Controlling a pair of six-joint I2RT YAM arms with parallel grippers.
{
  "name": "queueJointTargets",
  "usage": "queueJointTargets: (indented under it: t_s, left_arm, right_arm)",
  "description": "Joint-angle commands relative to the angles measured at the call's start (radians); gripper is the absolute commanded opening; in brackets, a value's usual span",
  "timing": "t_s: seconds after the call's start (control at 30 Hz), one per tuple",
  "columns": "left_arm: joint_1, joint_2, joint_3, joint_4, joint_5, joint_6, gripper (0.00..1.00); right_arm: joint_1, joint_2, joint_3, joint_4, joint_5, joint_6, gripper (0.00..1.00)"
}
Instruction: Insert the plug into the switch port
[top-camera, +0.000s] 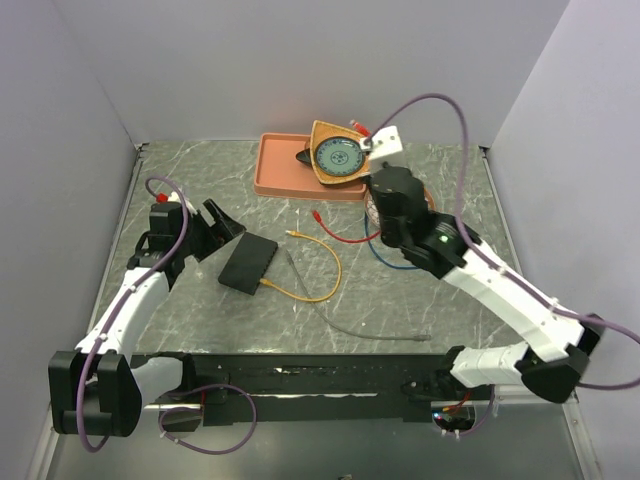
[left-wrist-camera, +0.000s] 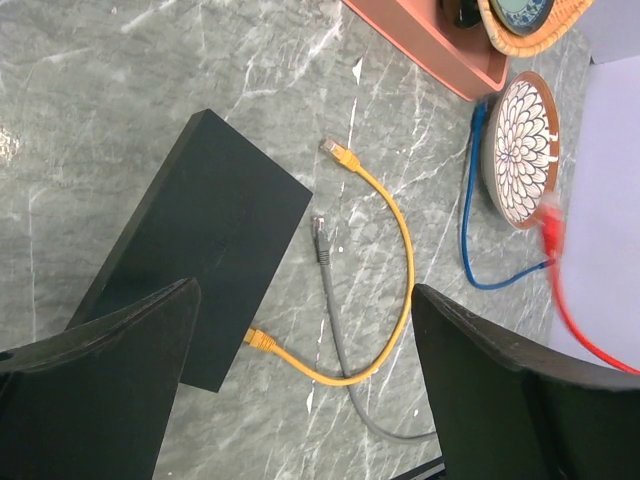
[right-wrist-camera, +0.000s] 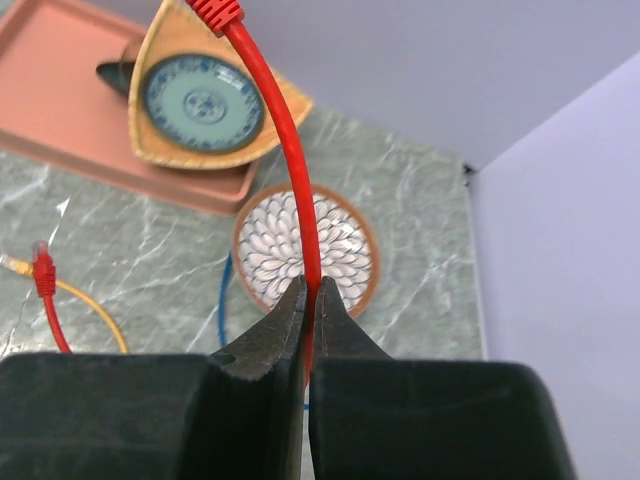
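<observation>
The switch (top-camera: 248, 263) (left-wrist-camera: 200, 230) is a flat black box lying left of the table's centre. A yellow cable (top-camera: 325, 270) (left-wrist-camera: 405, 260) has one plug (left-wrist-camera: 258, 340) against the switch's edge, and its other plug (left-wrist-camera: 338, 155) lies loose. My left gripper (top-camera: 215, 235) (left-wrist-camera: 303, 290) hangs open just above and left of the switch, holding nothing. My right gripper (right-wrist-camera: 312, 290) (top-camera: 372, 160) is shut on a red cable (right-wrist-camera: 290, 150), raised over the patterned plate. That cable's plug (right-wrist-camera: 213, 10) (top-camera: 358, 127) sticks up past the fingers. Its other red plug (top-camera: 317, 214) (right-wrist-camera: 42, 265) hangs above the table.
A salmon-pink tray (top-camera: 280, 170) (right-wrist-camera: 60, 140) at the back holds a triangular wicker basket (top-camera: 335, 155) with a blue plate. A flower-patterned plate (left-wrist-camera: 522, 150) (right-wrist-camera: 270, 250) lies beside it. Grey cable (top-camera: 360, 325) (left-wrist-camera: 335, 330) and blue cable (left-wrist-camera: 470, 200) trail across the marble top. Walls close in on three sides.
</observation>
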Motion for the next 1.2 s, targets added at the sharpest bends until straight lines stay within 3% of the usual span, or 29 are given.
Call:
queueJointTargets:
  t_s: [0.0,0.27,0.43,0.57,0.63,0.67,0.73,0.77,0.8,1.17]
  left_arm:
    - [0.002,-0.01,-0.014,0.051,0.017,-0.008,0.93]
    - [0.0,0.026,-0.02,0.085,0.04,-0.019,0.93]
    - [0.0,0.036,-0.027,0.103,0.051,-0.022,0.93]
    - [0.0,0.042,-0.028,0.102,0.06,-0.021,0.94]
    - [0.002,0.039,-0.028,0.099,0.056,-0.014,0.94]
    - [0.002,0.038,-0.031,0.097,0.051,-0.014,0.94]
    - [0.0,0.035,-0.033,0.099,0.051,-0.014,0.94]
    - [0.002,0.036,-0.034,0.1,0.054,-0.014,0.94]
    - [0.0,0.036,-0.036,0.1,0.054,-0.014,0.94]
    - [0.002,0.041,-0.022,0.074,0.04,0.007,0.95]
  right_arm:
    - [-0.004,-0.082,0.013,-0.021,-0.009,-0.019,0.0]
    - [-0.01,-0.164,-0.271,-0.158,-0.208,0.4,0.0]
    - [-0.013,-0.174,-0.465,-0.221,-0.188,0.674,0.0]
    - [-0.026,-0.187,-0.541,-0.279,-0.181,0.79,0.01]
    - [-0.027,-0.194,-0.549,-0.314,-0.164,0.811,0.19]
    - [-0.026,-0.199,-0.55,-0.311,-0.167,0.797,0.38]
    - [-0.027,-0.222,-0.55,-0.299,-0.196,0.743,0.67]
    - [-0.026,-0.231,-0.55,-0.27,-0.207,0.725,0.91]
    - [-0.026,-0.24,-0.549,-0.261,-0.216,0.716,0.99]
    - [-0.018,-0.202,-0.495,-0.086,-0.443,0.555,0.99]
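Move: My right hand holds the red cable high up. The bare stretch of table where it goes is about 15 cm back, 2 cm left and some 35 cm below. On that table level, the yellow cable's loop lies about 6 cm back and 13 cm left of the hand, the grey cable 18 cm back and 7 cm left, the flower-patterned bowl 12 cm ahead and 9 cm right. From my left hand that stretch is about 14 cm back, 32 cm right, 16 cm below. With the red cable still pinched, my right hand rises a touch, then sweeps down about 25 cm and back some 10 cm, veering slightly right and tipping the fingers down about 30 degrees, towards the bare table right of the yellow loop. Still well above the table I open the fingers wide, let the cable go, then ease up and left a little. ##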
